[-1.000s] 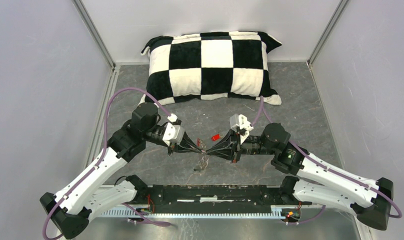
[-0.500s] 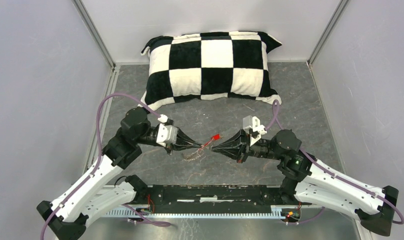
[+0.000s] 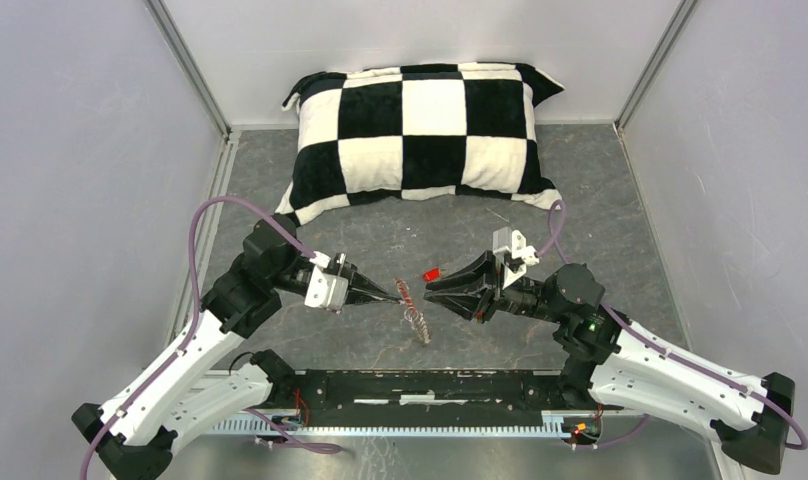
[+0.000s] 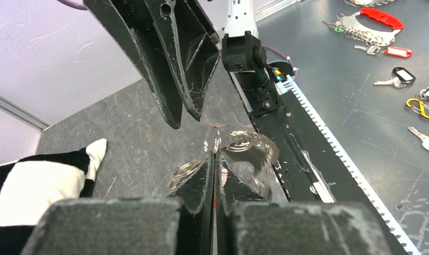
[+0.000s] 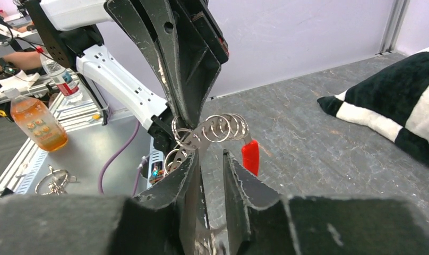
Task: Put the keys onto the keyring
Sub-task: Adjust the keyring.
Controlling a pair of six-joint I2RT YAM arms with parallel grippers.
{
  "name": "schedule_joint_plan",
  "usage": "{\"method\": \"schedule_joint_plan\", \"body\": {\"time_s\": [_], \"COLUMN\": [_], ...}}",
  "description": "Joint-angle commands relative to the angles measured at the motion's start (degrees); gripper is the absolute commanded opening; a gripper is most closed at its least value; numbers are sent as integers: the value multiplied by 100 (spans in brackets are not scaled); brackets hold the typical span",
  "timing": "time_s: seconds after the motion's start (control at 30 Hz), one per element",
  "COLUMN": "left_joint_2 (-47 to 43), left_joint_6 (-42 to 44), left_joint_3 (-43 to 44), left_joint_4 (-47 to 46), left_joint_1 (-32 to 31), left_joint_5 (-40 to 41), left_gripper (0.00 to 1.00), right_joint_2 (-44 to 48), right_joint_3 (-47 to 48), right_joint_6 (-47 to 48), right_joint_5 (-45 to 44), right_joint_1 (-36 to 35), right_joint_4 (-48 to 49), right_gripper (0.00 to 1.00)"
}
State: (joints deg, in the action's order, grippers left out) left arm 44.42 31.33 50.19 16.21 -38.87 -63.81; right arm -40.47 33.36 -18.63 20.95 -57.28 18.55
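The keyring (image 3: 415, 318) is a silvery coil of rings hanging from my left gripper (image 3: 395, 297), which is shut on it. The left wrist view shows the jaws pressed together on a red sliver, with rings (image 4: 244, 143) spilling out past the tips. My right gripper (image 3: 428, 290) faces it tip to tip, a short gap away. Its jaws stand slightly open with only table between them in the right wrist view (image 5: 212, 159), and the rings (image 5: 223, 127) hang just beyond. A small red-headed key (image 3: 432, 272) lies on the table by the right fingertips (image 5: 250, 156).
A black-and-white checkered pillow (image 3: 425, 130) lies against the back wall. White walls enclose the grey table on both sides. The arms' black base rail (image 3: 430, 385) runs along the near edge. Beyond it, a bench holds loose keys and tags (image 4: 393, 50).
The two grippers, first joined at the keyring, have drawn apart. The right gripper has opened and let go. The coil now hangs from the left gripper alone. The red key has stayed put.
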Motion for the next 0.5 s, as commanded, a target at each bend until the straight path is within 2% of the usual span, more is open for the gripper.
{"method": "schedule_joint_plan", "body": {"time_s": [0.0, 0.1, 0.2, 0.4, 0.47], "left_joint_2": [-57, -107, -39, 30, 135], "left_joint_6": [700, 1505, 1887, 1893, 2078], "left_joint_3": [261, 273, 395, 360, 245], "left_joint_4": [165, 479, 634, 783, 993], "left_joint_1": [11, 11, 11, 11, 9], "left_joint_5": [-345, -447, -470, -180, 190], "left_gripper": [2, 2, 2, 2, 2], "right_joint_2": [153, 337, 358, 70, 37], "right_joint_3": [219, 314, 371, 320, 143], "right_joint_6": [377, 762, 996, 1230, 1181], "right_joint_5": [59, -465, -837, -1651, -2036], "right_joint_1": [4, 0, -3, 1, 5], "right_joint_4": [-189, -656, -902, -1613, -1687], "right_gripper": [32, 43, 65, 79, 98]}}
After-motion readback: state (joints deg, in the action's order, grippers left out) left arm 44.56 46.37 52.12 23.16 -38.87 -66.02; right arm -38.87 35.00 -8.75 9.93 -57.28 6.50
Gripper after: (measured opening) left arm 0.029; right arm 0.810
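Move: The keyring's red handle lies about 4 cm to the right hand's left, 2 cm ahead and 2 cm below. The hanging coil of rings is some 6 cm back of that hand, 2 cm to its left and 5 cm lower; the red key tag on the table lies around 4 cm ahead, level sideways and 20 cm down. From the left hand, already pinching the keyring, the handle is 3 cm to the right, 2 cm ahead and 3 cm below. Forward and down, drifting slightly right, the right hand travels about 5 cm clear of the keyring while its fingers spread from a narrow gap to nearly full width; it swings clockwise and tips its fingers down some 10 degrees, so the red handle comes to face the gap between them. The left hand keeps its pinch on the keyring almost in place, rolling about 10 degrees with its forward side rising. ##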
